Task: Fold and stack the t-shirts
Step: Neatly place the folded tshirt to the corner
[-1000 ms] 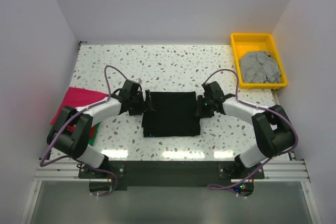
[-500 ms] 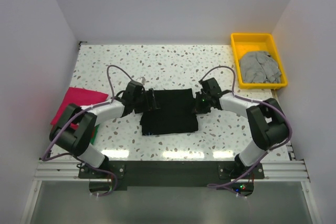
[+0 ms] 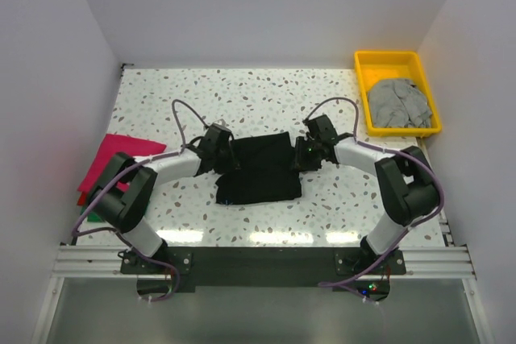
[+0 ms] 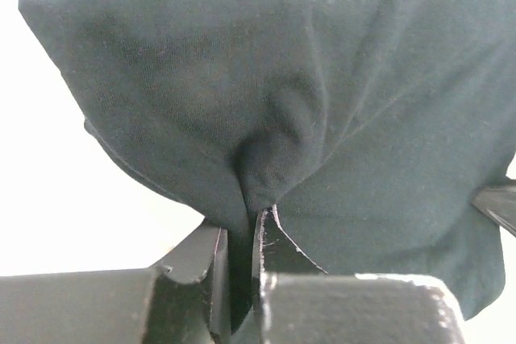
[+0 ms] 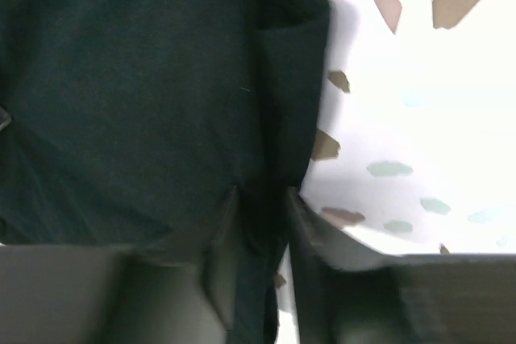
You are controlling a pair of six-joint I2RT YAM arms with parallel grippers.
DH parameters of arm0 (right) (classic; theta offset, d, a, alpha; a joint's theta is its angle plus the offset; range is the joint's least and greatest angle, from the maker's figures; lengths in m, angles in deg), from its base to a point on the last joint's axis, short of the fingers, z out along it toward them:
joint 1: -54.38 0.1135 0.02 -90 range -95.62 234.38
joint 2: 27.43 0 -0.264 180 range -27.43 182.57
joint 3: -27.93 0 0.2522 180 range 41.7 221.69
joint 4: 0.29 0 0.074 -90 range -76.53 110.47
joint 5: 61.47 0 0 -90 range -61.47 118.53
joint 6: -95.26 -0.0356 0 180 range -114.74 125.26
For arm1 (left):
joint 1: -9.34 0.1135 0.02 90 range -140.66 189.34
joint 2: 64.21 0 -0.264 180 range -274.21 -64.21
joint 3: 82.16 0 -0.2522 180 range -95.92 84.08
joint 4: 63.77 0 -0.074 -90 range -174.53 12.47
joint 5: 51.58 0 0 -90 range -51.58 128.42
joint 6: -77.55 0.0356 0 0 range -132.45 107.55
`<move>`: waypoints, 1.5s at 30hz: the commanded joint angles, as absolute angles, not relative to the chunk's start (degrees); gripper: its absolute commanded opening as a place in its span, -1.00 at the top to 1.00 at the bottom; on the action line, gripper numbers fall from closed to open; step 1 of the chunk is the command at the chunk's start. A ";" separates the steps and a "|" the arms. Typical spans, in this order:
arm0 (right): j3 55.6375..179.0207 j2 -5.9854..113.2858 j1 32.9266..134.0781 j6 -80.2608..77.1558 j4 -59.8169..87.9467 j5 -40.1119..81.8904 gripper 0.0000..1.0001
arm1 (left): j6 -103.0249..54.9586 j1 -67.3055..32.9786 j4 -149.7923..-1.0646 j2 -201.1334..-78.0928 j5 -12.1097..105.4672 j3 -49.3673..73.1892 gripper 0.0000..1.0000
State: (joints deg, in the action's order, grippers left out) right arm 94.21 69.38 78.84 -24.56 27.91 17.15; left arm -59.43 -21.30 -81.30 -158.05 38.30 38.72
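A black t-shirt (image 3: 260, 173) lies partly folded mid-table, its far corners pulled inward. My left gripper (image 3: 228, 154) sits at the middle of the shirt's left side. In the left wrist view that gripper (image 4: 242, 235) is shut on a pinched fold of the black cloth (image 4: 282, 78). My right gripper (image 3: 300, 153) is at the middle of the shirt's right side. Its wrist view shows the gripper (image 5: 262, 199) closed over the doubled edge of the black shirt (image 5: 121, 78). A magenta t-shirt (image 3: 121, 153) lies flat at the left edge. A grey t-shirt (image 3: 397, 102) is crumpled in the tray.
The yellow plastic tray (image 3: 387, 57) stands at the far right corner of the speckled table (image 3: 242, 94). A sliver of green cloth (image 3: 91, 217) shows under the left arm's elbow. White walls close in the table on three sides.
Both grippers moved slightly inward at the shirt's sides. The left jaws went from open to shut on the cloth. The shirt's far edge has drawn narrower.
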 commanded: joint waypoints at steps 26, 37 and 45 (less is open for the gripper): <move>97.51 47.72 78.98 -23.65 44.05 20.80 -0.11 | -71.96 2.20 -131.49 -169.50 18.38 -6.17 1.00; 97.77 47.19 78.98 -24.27 44.06 19.83 -0.11 | -65.81 15.83 -134.75 -166.16 22.85 -12.95 1.00; 98.47 47.98 78.98 -24.36 44.32 19.04 -0.11 | -63.35 19.79 -138.17 -164.58 24.44 -18.66 1.00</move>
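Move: The place to reach is the pink shirt on top of the stack in the left corner, its middle about 30 cm to the left of the left gripper, level with it fore and aft and 1 cm or so lower. The black folded shirt, its left edge already pinched, has its middle some 7 cm to that gripper's right. From the right gripper, the pink shirt lies roughly 49 cm to the left, and the black shirt's middle about 11 cm to the left. Keep the left gripper's pinch on the black shirt and carry it about 30 cm left towards the stack, swinging some 10 cm forward and rising about 14 cm on the way, while turning the wrist roughly 50 degrees counter-clockwise. Open the right gripper further, clear of the shirt's right edge, and lift it straight up about 10 cm. ##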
